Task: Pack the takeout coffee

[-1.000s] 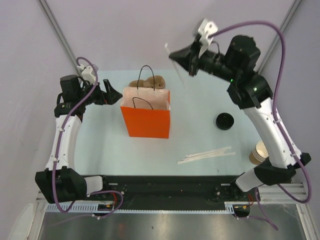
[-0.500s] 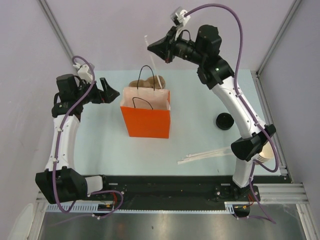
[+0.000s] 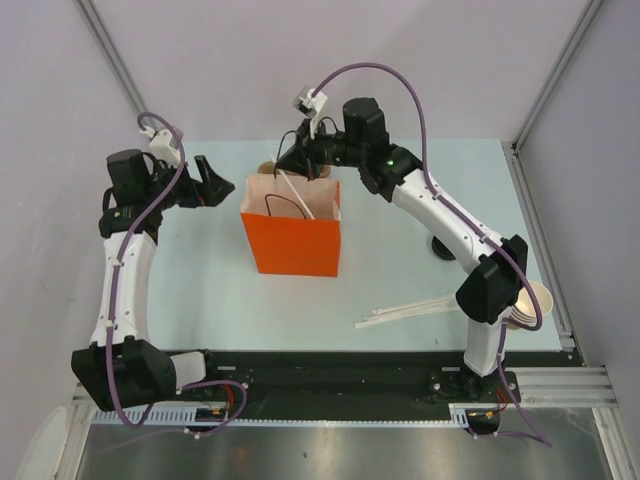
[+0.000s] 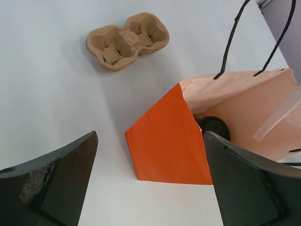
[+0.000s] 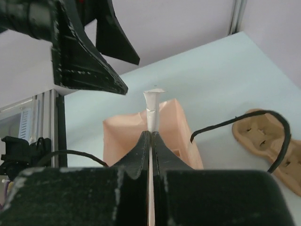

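An orange paper bag [image 3: 292, 243] with black handles stands open at mid-table. Inside it, the left wrist view shows the black lid of the takeout coffee [image 4: 214, 127]; its cup is hidden by the bag wall. My right gripper [image 3: 291, 160] hovers over the bag's back rim, shut on a white paper-wrapped straw [image 3: 298, 196] that slants down into the bag's mouth. The right wrist view shows that straw [image 5: 152, 109] sticking out past the right gripper [image 5: 151, 135] above the bag [image 5: 120, 136]. My left gripper [image 3: 216, 184] is open, empty, just left of the bag [image 4: 167, 141].
A brown pulp cup carrier [image 4: 127, 41] lies behind the bag. A loose black lid [image 3: 441, 246] sits right of the bag, partly behind my right arm. Wrapped straws [image 3: 415, 309] lie at front right, and a stack of lidless cups [image 3: 526, 304] stands at the right edge.
My right arm has swung left and down from the back right with the straw, bringing its lower end into the bag. The left arm has barely moved.
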`<state>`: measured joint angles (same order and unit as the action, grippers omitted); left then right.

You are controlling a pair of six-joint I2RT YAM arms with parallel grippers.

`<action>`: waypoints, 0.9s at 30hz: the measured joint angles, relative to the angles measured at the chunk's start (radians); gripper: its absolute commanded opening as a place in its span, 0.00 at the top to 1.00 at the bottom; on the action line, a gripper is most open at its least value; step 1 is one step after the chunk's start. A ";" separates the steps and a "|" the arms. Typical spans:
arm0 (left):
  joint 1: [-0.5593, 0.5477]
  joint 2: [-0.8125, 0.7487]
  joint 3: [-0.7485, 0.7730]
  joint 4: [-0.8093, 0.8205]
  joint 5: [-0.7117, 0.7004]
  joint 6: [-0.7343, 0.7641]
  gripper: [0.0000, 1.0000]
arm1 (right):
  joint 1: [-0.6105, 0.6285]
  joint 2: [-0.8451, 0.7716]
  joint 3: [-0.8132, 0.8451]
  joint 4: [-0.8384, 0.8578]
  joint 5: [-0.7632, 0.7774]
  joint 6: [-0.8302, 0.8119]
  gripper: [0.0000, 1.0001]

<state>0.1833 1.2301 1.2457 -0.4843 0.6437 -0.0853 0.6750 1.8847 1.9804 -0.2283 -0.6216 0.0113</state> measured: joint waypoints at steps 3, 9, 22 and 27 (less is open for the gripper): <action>0.005 -0.007 0.000 -0.002 0.000 0.006 0.00 | 0.000 0.002 -0.049 -0.002 -0.007 -0.023 1.00; 0.009 -0.015 0.000 -0.019 0.000 0.016 0.00 | 0.005 0.005 -0.103 -0.023 -0.014 -0.074 1.00; 0.019 -0.029 -0.001 -0.047 -0.001 0.026 0.01 | 0.015 0.033 -0.107 -0.129 -0.048 -0.179 0.82; 0.021 -0.038 0.001 -0.064 -0.007 0.043 0.00 | 0.016 0.036 -0.106 -0.151 -0.050 -0.184 0.64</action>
<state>0.2039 1.1919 1.2469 -0.5488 0.6365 -0.0425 0.6914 1.9209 1.8740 -0.3790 -0.6712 -0.1726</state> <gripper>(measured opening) 0.994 0.247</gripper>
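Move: The right gripper, shut on a wrapped straw, is above the open orange bag, whose middle lies about 21 cm below, 3 cm back and 2 cm to the right. The bag's far handle arches some 4 cm ahead and 6 cm lower, the near handle about 8 cm back and 9 cm lower. The paper cup tray sits on the table 16 cm ahead, straight out, 30 cm down. From the left gripper, the bag is 14 cm right, 4 cm back and 12 cm below. Lower the right gripper about 9 cm into the bag's mouth between the two handles, fast at first and then easing. Let it tip its fingers down some 10 degrees more as it sinks, then near the bottom part the fingers about a quarter of the way and let go of the straw inside the bag, above the black-lidded cup. ##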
